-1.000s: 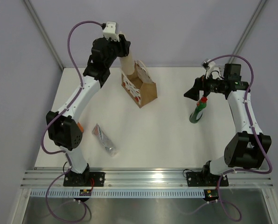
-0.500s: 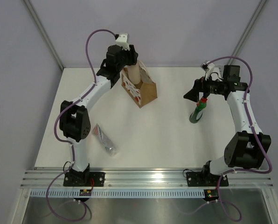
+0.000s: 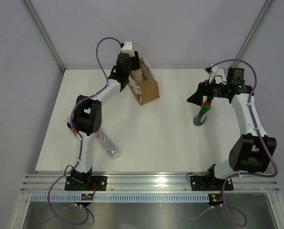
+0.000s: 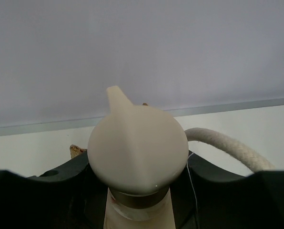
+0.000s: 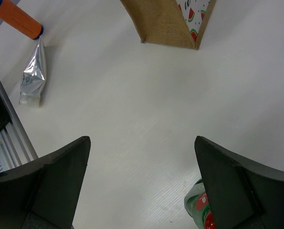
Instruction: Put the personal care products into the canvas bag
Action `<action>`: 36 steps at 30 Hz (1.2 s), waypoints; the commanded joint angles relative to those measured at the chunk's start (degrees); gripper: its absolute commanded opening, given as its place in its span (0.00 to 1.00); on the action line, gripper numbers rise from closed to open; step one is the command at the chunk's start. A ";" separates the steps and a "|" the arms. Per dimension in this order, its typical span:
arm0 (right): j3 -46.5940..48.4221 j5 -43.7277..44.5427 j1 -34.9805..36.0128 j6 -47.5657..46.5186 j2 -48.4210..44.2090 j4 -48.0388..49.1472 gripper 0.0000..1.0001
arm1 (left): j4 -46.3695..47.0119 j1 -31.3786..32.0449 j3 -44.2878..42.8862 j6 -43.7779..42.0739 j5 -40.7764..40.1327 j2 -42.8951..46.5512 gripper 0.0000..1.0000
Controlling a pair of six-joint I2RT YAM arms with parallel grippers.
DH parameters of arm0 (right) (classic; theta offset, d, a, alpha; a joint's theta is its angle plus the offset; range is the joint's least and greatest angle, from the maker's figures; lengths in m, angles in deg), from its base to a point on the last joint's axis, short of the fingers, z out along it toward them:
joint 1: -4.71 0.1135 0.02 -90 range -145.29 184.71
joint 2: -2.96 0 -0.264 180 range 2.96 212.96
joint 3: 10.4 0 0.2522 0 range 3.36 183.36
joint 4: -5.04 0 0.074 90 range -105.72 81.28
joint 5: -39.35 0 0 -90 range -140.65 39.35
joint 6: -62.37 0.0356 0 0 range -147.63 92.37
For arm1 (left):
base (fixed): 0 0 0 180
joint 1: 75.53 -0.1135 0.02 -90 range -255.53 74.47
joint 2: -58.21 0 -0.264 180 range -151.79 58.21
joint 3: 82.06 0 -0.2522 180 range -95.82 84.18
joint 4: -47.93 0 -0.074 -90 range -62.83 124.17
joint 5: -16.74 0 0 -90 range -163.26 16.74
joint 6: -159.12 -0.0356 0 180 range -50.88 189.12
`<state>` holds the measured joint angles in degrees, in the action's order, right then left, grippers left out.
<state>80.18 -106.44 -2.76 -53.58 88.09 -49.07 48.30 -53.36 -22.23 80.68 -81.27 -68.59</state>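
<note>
My left gripper (image 3: 131, 74) is shut on the beige pump bottle (image 4: 137, 148) and holds it upright inside the open top of the canvas bag (image 3: 147, 88); a cream handle (image 4: 228, 143) lies just beside the bottle. My right gripper (image 3: 199, 95) is open and empty, just above and left of the dark green bottle with a red top (image 3: 201, 114), which stands upright and shows beside the right finger (image 5: 201, 210). The silvery tube (image 3: 109, 147) lies at the front left. The orange bottle (image 5: 15, 16) stands to the left of it and a little beyond; in the top view my left arm hides most of it.
The bag also shows in the right wrist view (image 5: 168, 24), with the tube (image 5: 32, 76) to its left. The table's near edge carries the aluminium rail (image 3: 151, 183) with both arm bases. Grey walls close in the back and sides.
My left arm has swung right and down with the pump bottle, lowering it into the bag's opening. The bag has shifted and turned a little. The right arm has barely moved.
</note>
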 commanded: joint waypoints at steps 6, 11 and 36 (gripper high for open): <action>-1.32 -2.66 -0.01 -0.85 -1.45 0.28 1.00 | 20.58 -0.73 -7.23 1.98 -4.46 -0.46 0.00; -1.41 -3.01 -0.01 -0.76 -1.45 0.19 1.00 | 21.29 -0.73 -9.68 0.67 -6.23 -1.42 0.00; 0.61 -4.94 -0.01 -4.80 -0.92 -5.25 1.00 | 14.61 -1.96 -10.93 -3.02 -3.94 -2.93 0.94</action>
<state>78.95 -108.86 -2.76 -56.05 88.09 -52.27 57.00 -54.98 -32.41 78.64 -84.86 -76.78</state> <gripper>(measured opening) 0.993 0.909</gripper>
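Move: The left hand holds the pump bottle upright by its neck over the canvas bag, whose middle lies about 5 cm back from the hand, some 4 cm to its right and 14 cm below. The rope handle arches about 6 cm to the hand's right, about 2 cm ahead and a few cm lower; the silver tube is far back, roughly 39 cm back and 13 cm left. From the right hand the bag lies about 21 cm ahead, 27 cm left and 15 cm down. Still gripping the pump bottle by its neck in the bag's mouth, the left hand eases forward, about 4.5 cm in all with a slight drift left, first dipping a touch, then lifting some 5 cm while its fingertips tilt up about 10 degrees. It sinks back about 4 cm, opens its fingers wide at the low point to let go of the bottle in the bag, and starts up again by about 2 cm. ##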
